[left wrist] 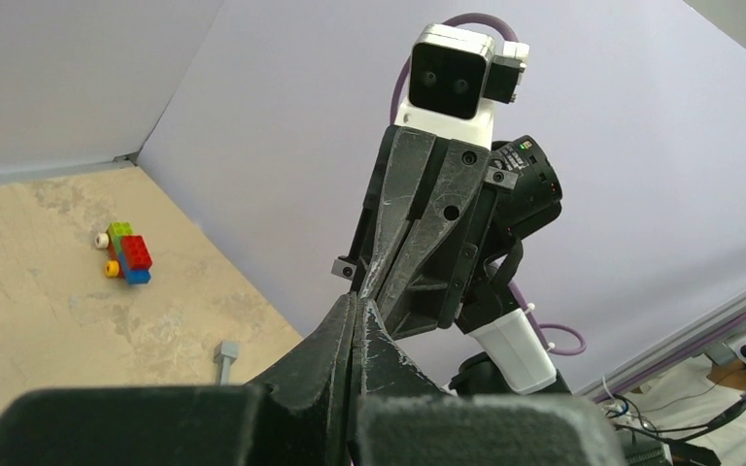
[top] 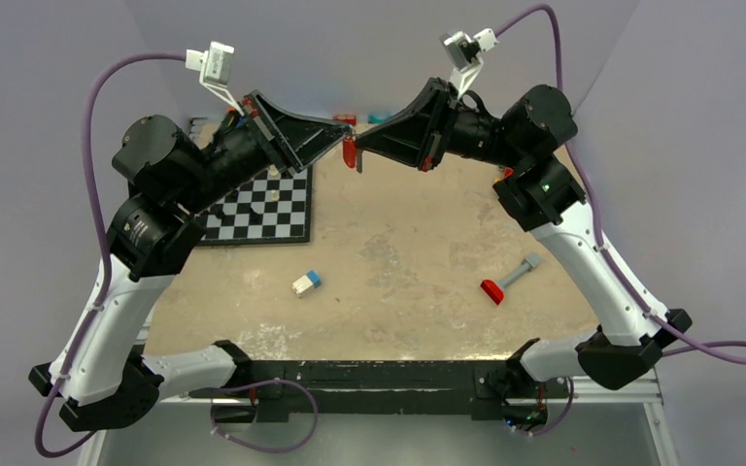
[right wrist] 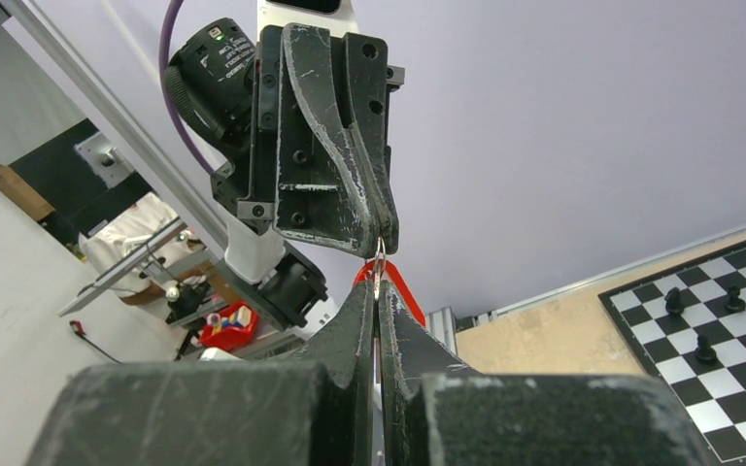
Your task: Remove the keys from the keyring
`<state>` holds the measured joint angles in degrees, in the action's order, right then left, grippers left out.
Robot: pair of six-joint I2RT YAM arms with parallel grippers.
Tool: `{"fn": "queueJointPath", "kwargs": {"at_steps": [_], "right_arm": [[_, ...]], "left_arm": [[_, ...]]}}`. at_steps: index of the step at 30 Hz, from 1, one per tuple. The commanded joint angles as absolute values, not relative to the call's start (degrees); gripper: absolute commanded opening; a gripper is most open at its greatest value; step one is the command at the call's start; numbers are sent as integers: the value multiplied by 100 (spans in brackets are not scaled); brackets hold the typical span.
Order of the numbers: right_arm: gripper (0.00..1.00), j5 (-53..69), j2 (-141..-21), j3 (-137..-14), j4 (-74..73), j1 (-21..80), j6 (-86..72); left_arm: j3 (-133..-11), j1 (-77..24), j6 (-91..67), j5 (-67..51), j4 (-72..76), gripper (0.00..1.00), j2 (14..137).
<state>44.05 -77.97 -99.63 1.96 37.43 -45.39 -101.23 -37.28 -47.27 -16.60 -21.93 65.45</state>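
Both grippers meet tip to tip in the air over the far part of the table. A thin metal keyring (right wrist: 379,260) spans the small gap between their tips. A red key (top: 350,153) hangs from it, and the right wrist view shows this key (right wrist: 406,288) behind the ring. My left gripper (top: 342,133) is shut on the ring from the left. My right gripper (top: 362,140) is shut on it from the right. In the left wrist view the shut left gripper (left wrist: 357,303) hides the ring. Another key (top: 505,281), red-headed with a grey shaft, lies loose on the table at the right.
A chessboard (top: 262,209) with several pieces lies under the left arm. A white and blue block (top: 306,282) rests near the table's middle. A small stack of toy bricks (left wrist: 126,254) sits by the far wall. Purple walls close in the back and sides.
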Motion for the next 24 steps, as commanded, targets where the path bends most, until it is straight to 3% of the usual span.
{"fn": "queueJointPath", "kwargs": {"at_steps": [1, 3, 5, 9, 13, 18, 22, 24], "right_arm": [[0, 4605, -7778, -10100, 403, 3753, -4563], [0, 4618, -7774, -10099, 398, 3753, -4541], [0, 4644, -7753, -10086, 364, 3753, -4492], [0, 4641, -7686, -10006, 253, 3754, -4379], [0, 4631, -7616, -9933, 110, 3754, -4296], [0, 4794, -7620, -10117, -486, 3668, -3931], [0, 5158, -7629, -10247, -831, 3502, -3764], [0, 5276, -7591, -10247, -946, 3452, -3685]], "left_arm": [[-10067, -3685, -4752, -1193, -1788, 0, 6440], [-10064, -3690, -4693, -1144, -1844, 0, 6407], [-10064, -3690, -4635, -1132, -1935, 12, 6375], [-10029, -3675, -4459, -1092, -2149, 53, 6269], [-10087, -3672, -4104, -971, -2437, 76, 6124], [-10785, -3409, -3447, -1577, -3179, 76, 6373], [-11805, -2862, -3394, -3313, -3758, 74, 7044], [-12156, -2666, -3569, -4177, -3654, 68, 7332]]}}
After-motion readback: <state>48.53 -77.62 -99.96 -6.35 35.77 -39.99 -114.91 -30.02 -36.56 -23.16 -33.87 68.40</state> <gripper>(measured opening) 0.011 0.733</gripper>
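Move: The keyring stands between the two closed fingertips, about 1 cm to the right of the left hand and level with it, with the red key some 3 cm below that hand and the grey key about 1 cm right and 4 cm below. From the right hand, which also pinches it, the keyring is roughly 1 cm left; the red key hangs 1 cm left and 2 cm below. Left fingers open off the keyring and draw 3 cm left, then up; right keeps hold, sinking 2.5 cm. ##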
